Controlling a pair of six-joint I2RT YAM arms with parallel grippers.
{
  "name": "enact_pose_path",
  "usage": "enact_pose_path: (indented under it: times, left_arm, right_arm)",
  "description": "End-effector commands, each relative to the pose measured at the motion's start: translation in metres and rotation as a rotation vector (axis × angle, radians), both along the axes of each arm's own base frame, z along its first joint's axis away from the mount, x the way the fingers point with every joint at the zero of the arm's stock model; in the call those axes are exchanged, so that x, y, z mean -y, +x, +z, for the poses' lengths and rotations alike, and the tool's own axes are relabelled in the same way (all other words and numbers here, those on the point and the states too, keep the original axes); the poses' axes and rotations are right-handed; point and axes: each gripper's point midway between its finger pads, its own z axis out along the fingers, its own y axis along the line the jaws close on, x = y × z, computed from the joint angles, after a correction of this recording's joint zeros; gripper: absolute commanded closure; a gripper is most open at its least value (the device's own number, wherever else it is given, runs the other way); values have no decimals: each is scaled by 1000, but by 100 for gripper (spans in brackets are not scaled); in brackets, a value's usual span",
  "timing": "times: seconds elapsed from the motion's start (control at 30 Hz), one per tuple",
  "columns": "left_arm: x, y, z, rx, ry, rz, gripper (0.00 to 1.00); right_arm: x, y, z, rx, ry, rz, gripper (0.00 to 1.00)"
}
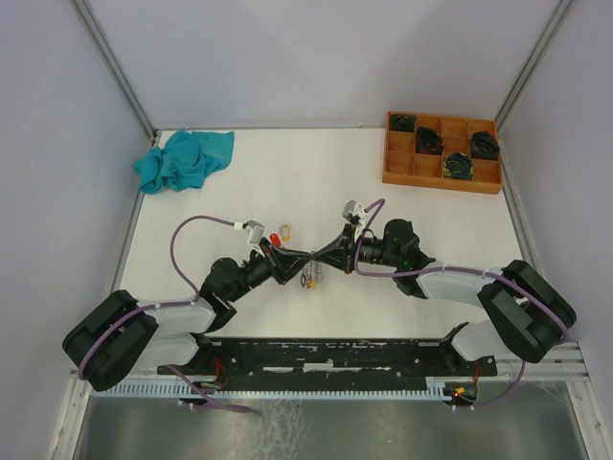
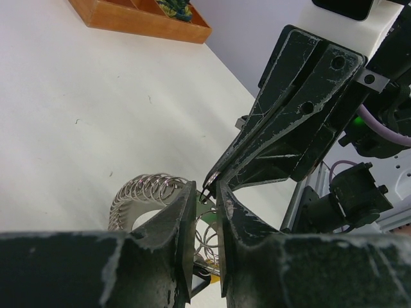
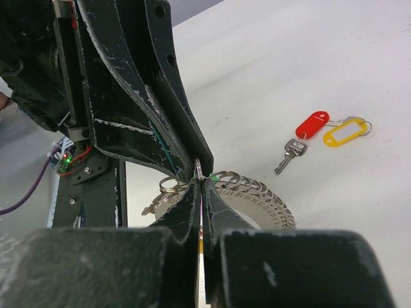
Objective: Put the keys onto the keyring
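Note:
The silvery keyring (image 1: 311, 279), a numbered disc edged with many small rings, hangs at my grippers' tips above mid-table. It also shows in the right wrist view (image 3: 270, 199) and the left wrist view (image 2: 144, 192). My two grippers meet tip to tip just above it. The right gripper (image 1: 319, 255) (image 3: 200, 183) is shut on a small upright ring at the keyring's upper edge. The left gripper (image 1: 305, 257) (image 2: 205, 192) has its jaws narrowly apart around the small ring, in front of a green tag, apparently the green key. The red-tagged key (image 3: 313, 125) (image 1: 283, 231) and the pale yellow tag (image 3: 345, 133) lie together on the table behind it.
A wooden compartment tray (image 1: 421, 180) with black coils (image 1: 458, 166) stands at the back right. A teal cloth (image 1: 182, 160) lies at the back left. A black rail (image 1: 326, 355) runs along the near edge between the arm bases.

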Motion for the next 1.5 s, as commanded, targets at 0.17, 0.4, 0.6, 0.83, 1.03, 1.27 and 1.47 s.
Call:
enact_pose_path:
  times: [0.17,0.4,0.6,0.83,1.03,1.27,1.47]
  left_arm:
    - [1,-2,22,49,-66,-11,86]
    - [0,0,26,80,-45,-6,97]
    - [-3,4,19,68,73,10,97]
    - [-8,5,8,26,295,-3,97]
    - [-16,6,1,-17,590,-72,97]
    - [-15,-1,-10,-43,887,-245,97]
    - [3,-8,-16,-71,919,-377,97]
  right_arm:
    - [-5,-2,31,81,85,33,99]
    - [-5,-2,23,70,52,38,99]
    - [4,-1,10,71,-46,15,82]
    - [25,0,6,125,-190,12,66]
    - [31,1,7,173,-241,43,65]
    - [30,10,6,216,-243,65,65]
    - [23,15,9,244,-198,72,65]
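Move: The hands meet fingertip to fingertip. The right pinches the keyring's edge at its hand point, and the ring hangs with its middle about 5 cm straight below both hand points. From the left hand, the loose red-tagged key lies on the table some 8 cm ahead, 8 cm left and 15 cm down. The yellow-tagged key is roughly 12 cm ahead and 7 cm left, at the same depth. Staying almost in place at first, the left fingers close from slightly open and pinch the keyring's edge; then the right fingers open, let go and back off about 4 cm to the right, sinking 2 cm and dipping their tips. Keeping its pinch, the left hand tips its fingers steeply down, a turn of some 50 degrees, rising 1 cm before sinking to 2 cm below its start. ##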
